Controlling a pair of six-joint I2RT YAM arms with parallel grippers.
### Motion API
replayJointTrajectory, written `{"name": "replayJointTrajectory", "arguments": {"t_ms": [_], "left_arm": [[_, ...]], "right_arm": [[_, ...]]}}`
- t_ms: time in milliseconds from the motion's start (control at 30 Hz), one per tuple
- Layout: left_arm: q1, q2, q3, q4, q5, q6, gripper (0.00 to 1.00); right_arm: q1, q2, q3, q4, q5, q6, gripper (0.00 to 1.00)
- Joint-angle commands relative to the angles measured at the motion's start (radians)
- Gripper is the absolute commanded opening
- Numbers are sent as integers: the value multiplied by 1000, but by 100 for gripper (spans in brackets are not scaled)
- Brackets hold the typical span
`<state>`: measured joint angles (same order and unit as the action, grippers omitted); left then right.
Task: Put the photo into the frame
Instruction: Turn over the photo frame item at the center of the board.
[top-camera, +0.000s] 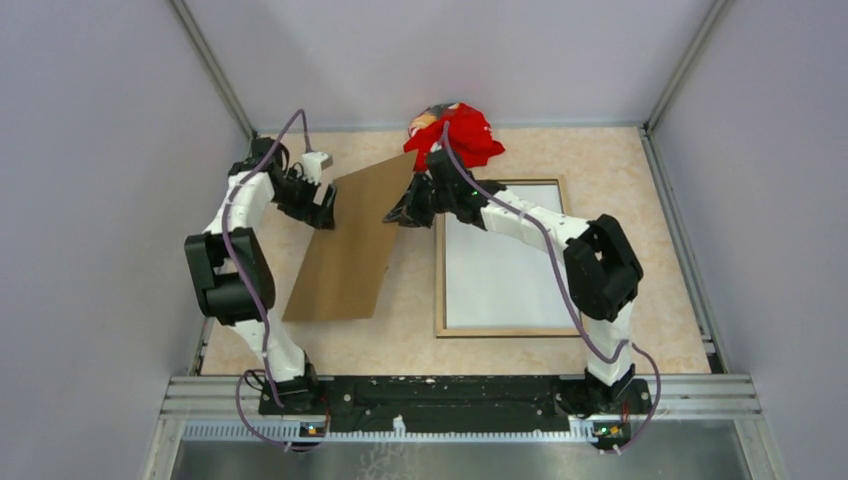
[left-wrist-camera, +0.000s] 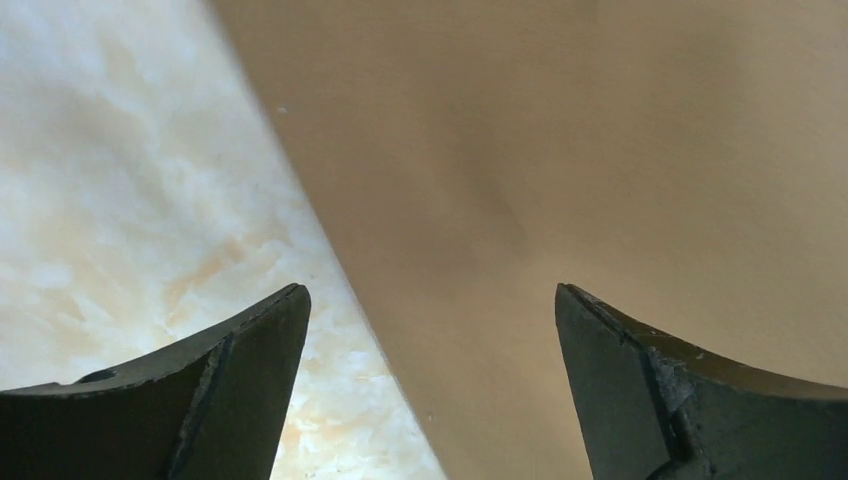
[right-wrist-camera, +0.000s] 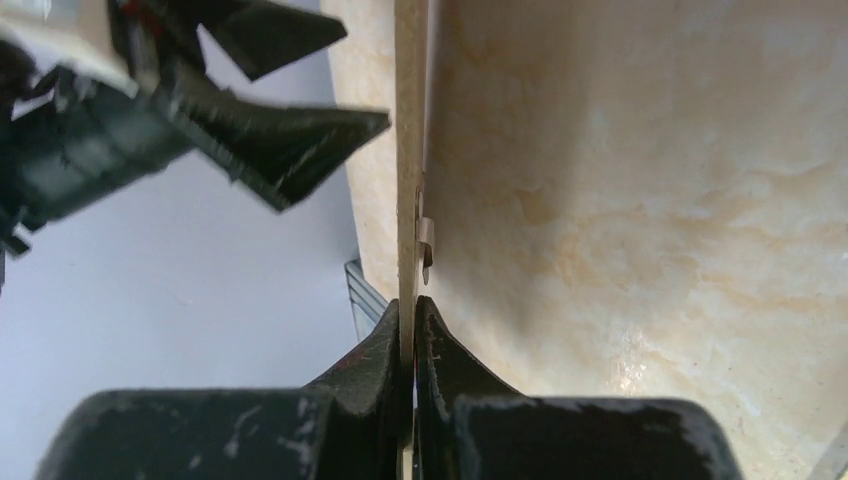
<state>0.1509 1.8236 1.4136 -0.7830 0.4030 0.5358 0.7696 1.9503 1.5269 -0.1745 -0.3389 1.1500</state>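
Observation:
The frame (top-camera: 439, 290) lies flat on the table at the right, pale wood side up. A white sheet (top-camera: 500, 270) fills it. No landscape print shows, so I cannot tell whether this sheet is the photo. My right gripper (top-camera: 405, 213) (right-wrist-camera: 413, 305) is shut on the far right edge of the brown hardboard backing sheet (top-camera: 350, 240) and holds it tilted up, left of the frame. The sheet shows edge-on in the right wrist view (right-wrist-camera: 410, 150). My left gripper (top-camera: 325, 208) (left-wrist-camera: 430, 290) is open at the sheet's far left edge (left-wrist-camera: 600, 150), not clamped on it.
A red cloth bundle (top-camera: 455, 135) lies at the back wall beyond the frame. A small metal clip (right-wrist-camera: 427, 245) sticks out of the hardboard near my right fingers. The enclosure walls stand close at left, right and back. The marbled tabletop (left-wrist-camera: 120, 200) shows under the sheet.

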Motion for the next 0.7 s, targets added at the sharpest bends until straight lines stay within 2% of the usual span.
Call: {"name": "replayJointTrajectory", "arguments": {"t_ms": [0,233,300,433,667], "left_arm": [[-28,-204,126,-168,252,165,99],[-70,-473,101,-123,389,326,99],[-88,-548,37,-96,416,410,99],[-186,-724,-142,2,382,536,99],[-245,-940,-375,212,366,636,99]], "right_arm": [[-108,-66,158,-11,-23,-49,0],[-271,-108,299,-119,-34,-23,0],[-311,-110,323,-114,-40,20,0],[-371,-104,362,-115,-64,102,0],[-386,-161,344,-106,-87,157,0]]}}
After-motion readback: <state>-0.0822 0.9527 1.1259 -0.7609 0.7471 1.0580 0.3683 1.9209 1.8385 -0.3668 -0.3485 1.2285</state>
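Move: The right hand holds the brown backing board by its raised right edge; the board's middle is about 8 cm left, 3 cm back and 8 cm below. From that hand the frame's middle is some 27 cm right, level fore-and-aft and 16 cm lower, and the red cloth about 28 cm ahead, 16 cm right and 14 cm lower. The left hand, open at the board's left edge, has the board's middle roughly 8 cm back, 7 cm right and at its own height. Keeping its pinch on the board's edge, the right hand sweeps it forward and right, about 16 cm each way, while rising 12 cm towards a spot above the near side of the red cloth and turning some 25 degrees clockwise. The left hand, fingers staying wide open, climbs roughly 20 cm, then draws back and right out of the board's way as its fingers swing up to point rightward and forward. ##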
